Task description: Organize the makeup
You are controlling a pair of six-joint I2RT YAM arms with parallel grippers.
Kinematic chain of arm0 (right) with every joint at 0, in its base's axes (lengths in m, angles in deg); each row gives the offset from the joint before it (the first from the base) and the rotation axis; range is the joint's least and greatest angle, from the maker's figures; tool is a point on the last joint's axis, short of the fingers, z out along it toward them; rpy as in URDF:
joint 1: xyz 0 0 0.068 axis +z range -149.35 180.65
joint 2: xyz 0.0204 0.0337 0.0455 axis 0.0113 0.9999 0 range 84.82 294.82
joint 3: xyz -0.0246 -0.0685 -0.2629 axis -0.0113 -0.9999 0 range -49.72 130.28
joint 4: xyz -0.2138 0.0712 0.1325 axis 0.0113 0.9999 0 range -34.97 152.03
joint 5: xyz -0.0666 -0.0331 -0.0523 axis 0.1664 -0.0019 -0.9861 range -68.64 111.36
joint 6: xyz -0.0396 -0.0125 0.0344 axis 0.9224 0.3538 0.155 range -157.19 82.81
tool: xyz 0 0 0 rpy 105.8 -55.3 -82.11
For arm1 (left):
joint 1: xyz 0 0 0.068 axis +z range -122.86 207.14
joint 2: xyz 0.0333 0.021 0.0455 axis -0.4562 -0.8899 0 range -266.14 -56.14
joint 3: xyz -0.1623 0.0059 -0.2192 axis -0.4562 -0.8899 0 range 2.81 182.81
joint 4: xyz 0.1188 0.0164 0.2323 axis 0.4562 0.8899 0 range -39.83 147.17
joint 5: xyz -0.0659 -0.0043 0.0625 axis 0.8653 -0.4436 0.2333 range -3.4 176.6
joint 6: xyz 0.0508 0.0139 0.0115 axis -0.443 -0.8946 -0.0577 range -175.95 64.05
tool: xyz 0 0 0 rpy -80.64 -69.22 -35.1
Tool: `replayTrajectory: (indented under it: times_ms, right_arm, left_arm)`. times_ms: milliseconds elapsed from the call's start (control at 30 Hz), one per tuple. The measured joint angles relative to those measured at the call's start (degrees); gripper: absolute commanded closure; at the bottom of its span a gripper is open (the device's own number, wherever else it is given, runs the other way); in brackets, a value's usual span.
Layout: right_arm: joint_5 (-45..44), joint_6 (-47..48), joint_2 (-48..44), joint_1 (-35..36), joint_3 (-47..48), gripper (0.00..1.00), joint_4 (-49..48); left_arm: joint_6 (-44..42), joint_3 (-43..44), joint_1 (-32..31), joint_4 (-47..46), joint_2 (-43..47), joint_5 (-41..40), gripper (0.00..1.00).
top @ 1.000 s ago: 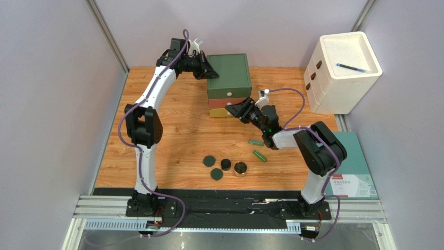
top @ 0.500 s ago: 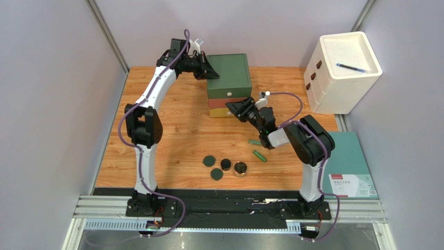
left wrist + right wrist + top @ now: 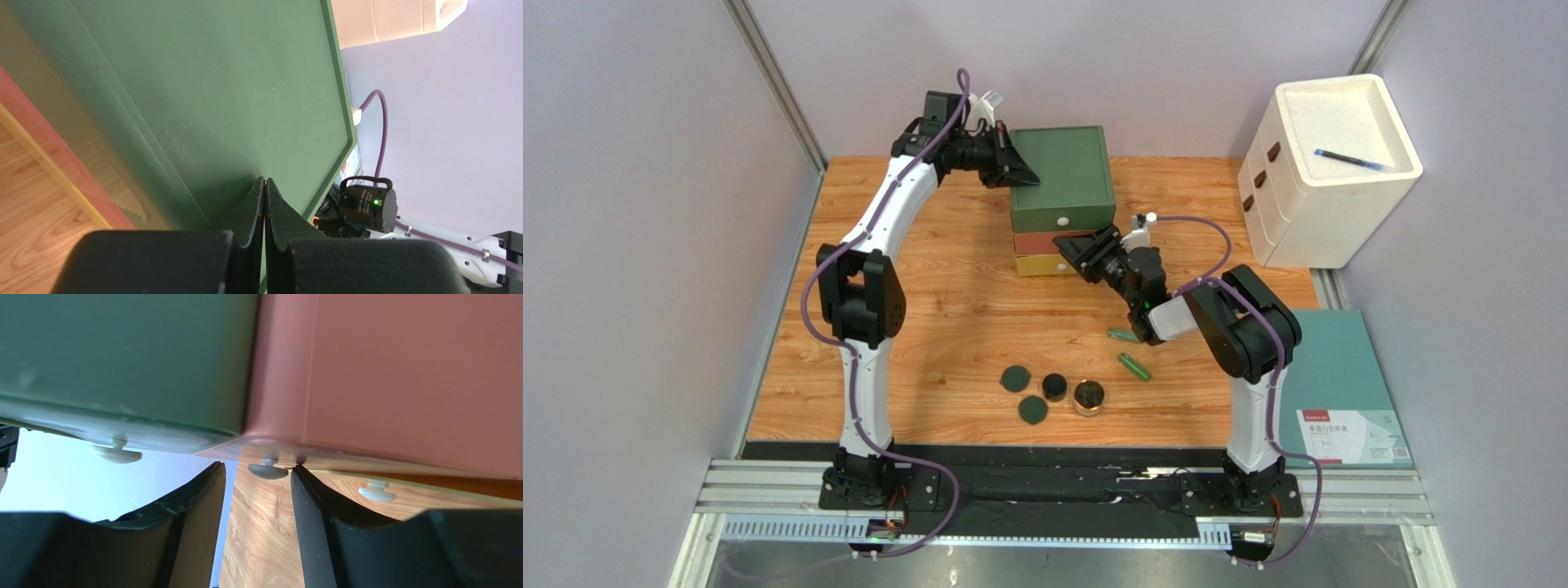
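The makeup lies on the wooden table: two green tubes [image 3: 1123, 333] [image 3: 1134, 366], two dark green discs [image 3: 1015, 379] [image 3: 1032, 409], a black jar [image 3: 1054, 387] and a gold-rimmed compact [image 3: 1089, 397]. My right gripper [image 3: 1081, 255] is at the front of the drawer box [image 3: 1063, 172]. In the right wrist view it [image 3: 258, 470] stands open, with the red drawer's white knob [image 3: 267, 470] between its fingertips, close to the right finger [image 3: 307, 490]. My left gripper [image 3: 1014, 165] [image 3: 264, 181] is shut with nothing in it, its tip against the box's green top [image 3: 233, 92].
A white drawer cabinet [image 3: 1326, 184] with a blue pen [image 3: 1353, 157] on top stands at the back right. A teal pad [image 3: 1351, 392] lies at the right edge. Grey walls close in the left and right sides. White knobs of the green drawer [image 3: 115, 453] and the yellow drawer [image 3: 375, 491] flank the right gripper.
My right gripper has moved in toward the drawer box front and its jaws have narrowed. The left arm and the makeup have not moved.
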Motion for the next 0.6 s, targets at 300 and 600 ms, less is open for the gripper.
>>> replayTrajectory:
  times_ms: [300,600]
  right_arm:
    - [-0.28,-0.33,0.22,0.00,0.20,0.58,0.81]
    - [-1.03,-0.46,0.20,-0.52,-0.72,0.84,0.57]
  left_arm:
    - [0.00,-0.20,0.02,-0.20,0.00,0.28,1.00]
    - [-0.04,-1.11,0.00,-0.92,0.31,1.20,1.00]
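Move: Ahead of the right hand, the red drawer's knob is only about 1 cm farther out, in line left to right and roughly 1 cm lower. The green drawer's knob stands about 1 cm ahead, in line sideways and some 6 cm up; the yellow drawer's knob is likewise 1 cm ahead, in line, but about 8 cm down. From the left hand, the red knob lies some 6 cm back, 4 cm right and 12 cm below. Easing down and to its right by about 1 cm each, the right hand centres its fingers on the red drawer's knob, one above and one below, and keeps closing from half open to under a third, until the fingertips meet the knob's rims. The left hand stays put, its shut fingertips still resting on the green top near its left edge. ##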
